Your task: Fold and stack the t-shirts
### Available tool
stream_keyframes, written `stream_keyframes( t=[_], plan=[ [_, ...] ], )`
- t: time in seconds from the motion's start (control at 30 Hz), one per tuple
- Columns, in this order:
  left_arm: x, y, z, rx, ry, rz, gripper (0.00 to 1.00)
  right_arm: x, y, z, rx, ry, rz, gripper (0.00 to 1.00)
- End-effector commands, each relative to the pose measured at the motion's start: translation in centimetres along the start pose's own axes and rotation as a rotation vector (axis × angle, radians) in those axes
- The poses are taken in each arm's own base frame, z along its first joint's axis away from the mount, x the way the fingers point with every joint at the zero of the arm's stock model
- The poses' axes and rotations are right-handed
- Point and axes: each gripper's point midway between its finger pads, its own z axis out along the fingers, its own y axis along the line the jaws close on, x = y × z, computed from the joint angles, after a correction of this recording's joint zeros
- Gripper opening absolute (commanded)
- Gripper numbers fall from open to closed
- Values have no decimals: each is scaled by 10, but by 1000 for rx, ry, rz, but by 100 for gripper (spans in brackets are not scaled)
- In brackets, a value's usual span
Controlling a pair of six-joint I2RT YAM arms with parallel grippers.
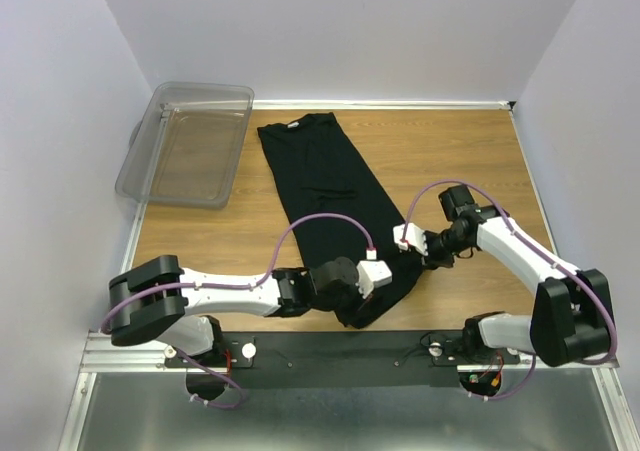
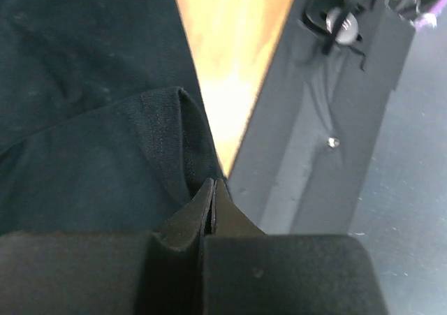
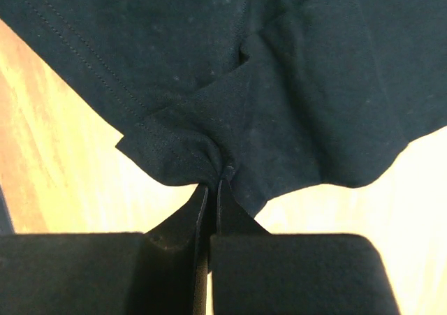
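Observation:
One black t-shirt [image 1: 325,186] lies folded into a long strip on the wooden table, running from the back centre to the near edge. My left gripper [image 1: 385,283] is shut on the shirt's near end; in the left wrist view its jaws [image 2: 212,184] pinch a hemmed fold [image 2: 164,130] beside the table's front edge. My right gripper [image 1: 418,256] is shut on the shirt's near right edge; in the right wrist view [image 3: 216,179] the cloth [image 3: 279,84] bunches at the fingertips. A small white tag shows at the shirt's far end.
A clear plastic bin [image 1: 187,141] sits at the back left, overhanging the table's left edge. Bare wood [image 1: 470,151] lies right of the shirt. The black mounting rail [image 1: 340,351] runs along the near edge. White walls close in the sides and back.

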Motion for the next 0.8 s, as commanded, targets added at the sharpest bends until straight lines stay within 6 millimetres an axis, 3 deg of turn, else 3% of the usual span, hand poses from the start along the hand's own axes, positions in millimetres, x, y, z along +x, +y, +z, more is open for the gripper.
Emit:
stream_keyframes(
  t=[0.0,0.1,0.2,0.23,0.27,0.3,0.33,0.37,0.5,0.6,0.77],
  plan=[
    [14,-11,6,-24,80,-6,0,12,7,-1,24,41,-24,9],
    [30,-23,11,-7,142,8,3,15,14,-1,19,48,-31,11],
    [43,-26,15,-34,189,15,28,17,20,-1,14,52,-40,25],
    [48,-26,13,-56,212,21,40,18,22,-1,12,56,-39,41],
    [47,-25,12,-78,212,27,44,18,22,-1,14,58,-38,45],
    [32,-23,10,-129,167,26,48,18,21,-2,16,58,-36,48],
    [34,-25,5,-150,178,41,52,15,19,-3,25,51,-29,52],
    [20,-24,1,-192,137,48,55,14,17,-5,30,48,-26,53],
    [1,-29,-18,-260,71,95,57,2,6,-12,59,15,-23,55],
    [-4,-29,-19,-287,52,123,59,-6,-2,-15,66,-18,-9,55],
    [26,-23,5,-325,160,144,58,4,-17,-19,73,-42,93,55]
  ],
)
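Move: Each hand still pinches its end of the black t-shirt's hem. The left hand's end goes to a spot at the table's near edge, roughly 4 cm back and 4 cm below it; the right hand's goes to the table about 2 cm back, 1 cm to its right and 2 cm below. The t-shirt's middle lies some 20 cm ahead and 5 cm left of the left hand, and about 9 cm ahead and 16 cm left of the right, close to table height. The left hand draws its hem corner on back about 5 cm towards the table's near edge while sinking some 3.5 cm and tipping its fingers slightly steeper, opens wide to let go of the cloth near the bottom, then rises about 5 cm. The right hand eases its end back only about 2 cm and slightly down, spreads its fingers there to release the pinch, and then starts off forward and up by a couple of centimetres. ##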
